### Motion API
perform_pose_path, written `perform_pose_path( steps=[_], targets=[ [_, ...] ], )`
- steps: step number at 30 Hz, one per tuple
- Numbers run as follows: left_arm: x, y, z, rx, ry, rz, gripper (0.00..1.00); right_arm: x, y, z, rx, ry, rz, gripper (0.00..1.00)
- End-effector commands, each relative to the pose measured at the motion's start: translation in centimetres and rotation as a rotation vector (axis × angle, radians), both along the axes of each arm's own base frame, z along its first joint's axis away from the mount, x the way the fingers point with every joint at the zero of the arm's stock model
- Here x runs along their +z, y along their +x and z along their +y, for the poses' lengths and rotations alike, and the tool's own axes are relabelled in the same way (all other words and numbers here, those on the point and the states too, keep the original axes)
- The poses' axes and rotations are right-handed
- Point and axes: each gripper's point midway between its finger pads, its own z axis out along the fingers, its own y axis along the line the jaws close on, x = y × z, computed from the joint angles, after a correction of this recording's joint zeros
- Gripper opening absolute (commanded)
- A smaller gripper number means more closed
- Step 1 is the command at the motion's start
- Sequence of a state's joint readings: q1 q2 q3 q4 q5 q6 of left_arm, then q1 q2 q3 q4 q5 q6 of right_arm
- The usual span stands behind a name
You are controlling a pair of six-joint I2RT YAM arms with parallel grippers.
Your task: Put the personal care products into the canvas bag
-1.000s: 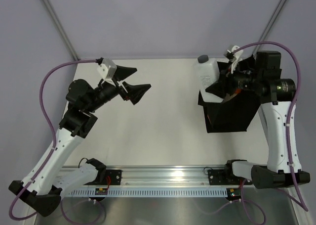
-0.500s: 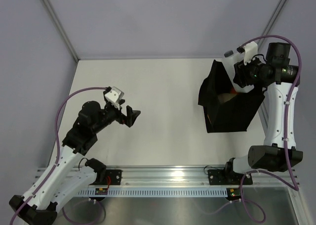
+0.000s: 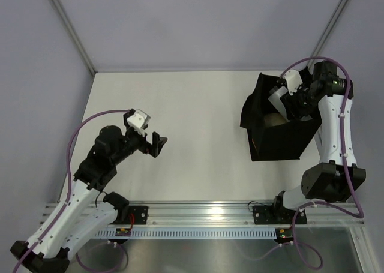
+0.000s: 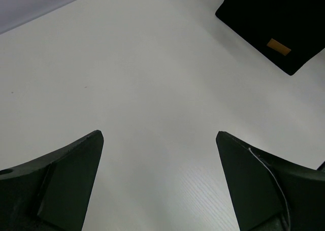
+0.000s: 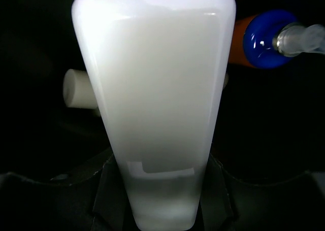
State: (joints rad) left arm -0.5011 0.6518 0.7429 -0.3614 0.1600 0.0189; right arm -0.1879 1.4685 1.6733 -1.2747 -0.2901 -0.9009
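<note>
My right gripper (image 3: pixel 287 105) is shut on a milky translucent bottle (image 5: pixel 155 99), which it holds in the mouth of the black canvas bag (image 3: pixel 279 144) at the right. The bottle (image 3: pixel 276 95) shows white at the bag's opening. Inside the dark bag lie an orange bottle with a blue cap (image 5: pixel 261 40) and a cream cap (image 5: pixel 78 89). My left gripper (image 3: pixel 157 144) hangs open over the bare table, far left of the bag, with nothing between its fingers (image 4: pixel 76 170). In the left wrist view the bag (image 4: pixel 264 18) shows its orange-brown tag (image 4: pixel 279 46).
A white table (image 3: pixel 198 117) is enclosed by grey walls and slanted frame posts (image 3: pixel 69 30). A metal rail (image 3: pixel 198 216) with the arm bases runs along the near edge. Something tan (image 3: pixel 273 119) lies inside the bag.
My right gripper brought the bottle from above the bag's back rim down into its mouth. My left arm pulled back toward the near left and dropped lower, still open.
</note>
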Motion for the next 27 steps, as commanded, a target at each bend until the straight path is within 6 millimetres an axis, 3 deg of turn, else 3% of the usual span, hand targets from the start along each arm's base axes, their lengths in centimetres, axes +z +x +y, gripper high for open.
perform_pose_path(
  steps=[1,2,6,12,14,18,20,22,23,27],
  targets=[
    [0.6,0.4,0.3,0.016,0.007,-0.035,0.99,0.0,2.6,-1.8,-0.046,-0.075,-0.059,0.15],
    [0.6,0.4,0.4,0.019,0.008,-0.038,0.99,-0.2,2.9,-2.2,-0.077,-0.083,-0.058,0.27],
    [0.7,0.5,0.5,0.023,0.010,-0.041,0.99,-0.7,3.6,-2.5,-0.111,-0.083,-0.058,0.58],
    [0.5,0.5,0.5,0.029,0.013,-0.035,0.99,1.1,2.8,-1.5,-0.123,-0.028,-0.109,0.80],
    [0.5,0.6,0.5,0.027,0.014,-0.036,0.99,2.0,2.5,-0.7,-0.127,0.015,-0.129,0.82],
    [0.5,0.6,0.5,0.028,0.014,-0.036,0.99,5.4,1.3,1.1,-0.151,0.114,-0.194,0.88],
    [0.4,0.6,0.6,0.031,0.015,-0.036,0.99,8.1,0.4,2.6,-0.152,0.195,-0.259,0.99],
    [0.4,0.7,0.6,0.036,0.016,-0.036,0.99,10.3,-0.3,3.8,-0.190,0.289,-0.311,0.99],
    [0.4,0.7,0.7,0.037,0.017,-0.036,0.99,12.5,-0.9,4.2,-0.195,0.314,-0.389,1.00],
    [0.3,0.7,0.8,0.043,0.020,-0.034,0.99,16.9,-2.7,5.3,-0.304,0.471,-0.556,1.00]
  ],
)
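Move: My right hand holds the white bottle at the canvas bag's mouth. The middle of the bag is roughly 12 cm below that hand, 3 cm to its left and 1 cm back. Already inside, the orange blue-capped bottle is about 4 cm ahead, 4 cm right and 10 cm down from my right hand, and the beige bottle some 5 cm left, level with it, about 11 cm below. From my left hand the bag is around 42 cm right, 9 cm ahead and 12 cm lower. I lower the white bottle about 4 cm deeper into the canvas bag, easing it forward and a little right, then spread my right fingers wide and let go. As they open I turn upward, rising some 15 cm out of the bag while drifting left and back, and tilt the wrist so the fingertips swing up, forward and to the left. ##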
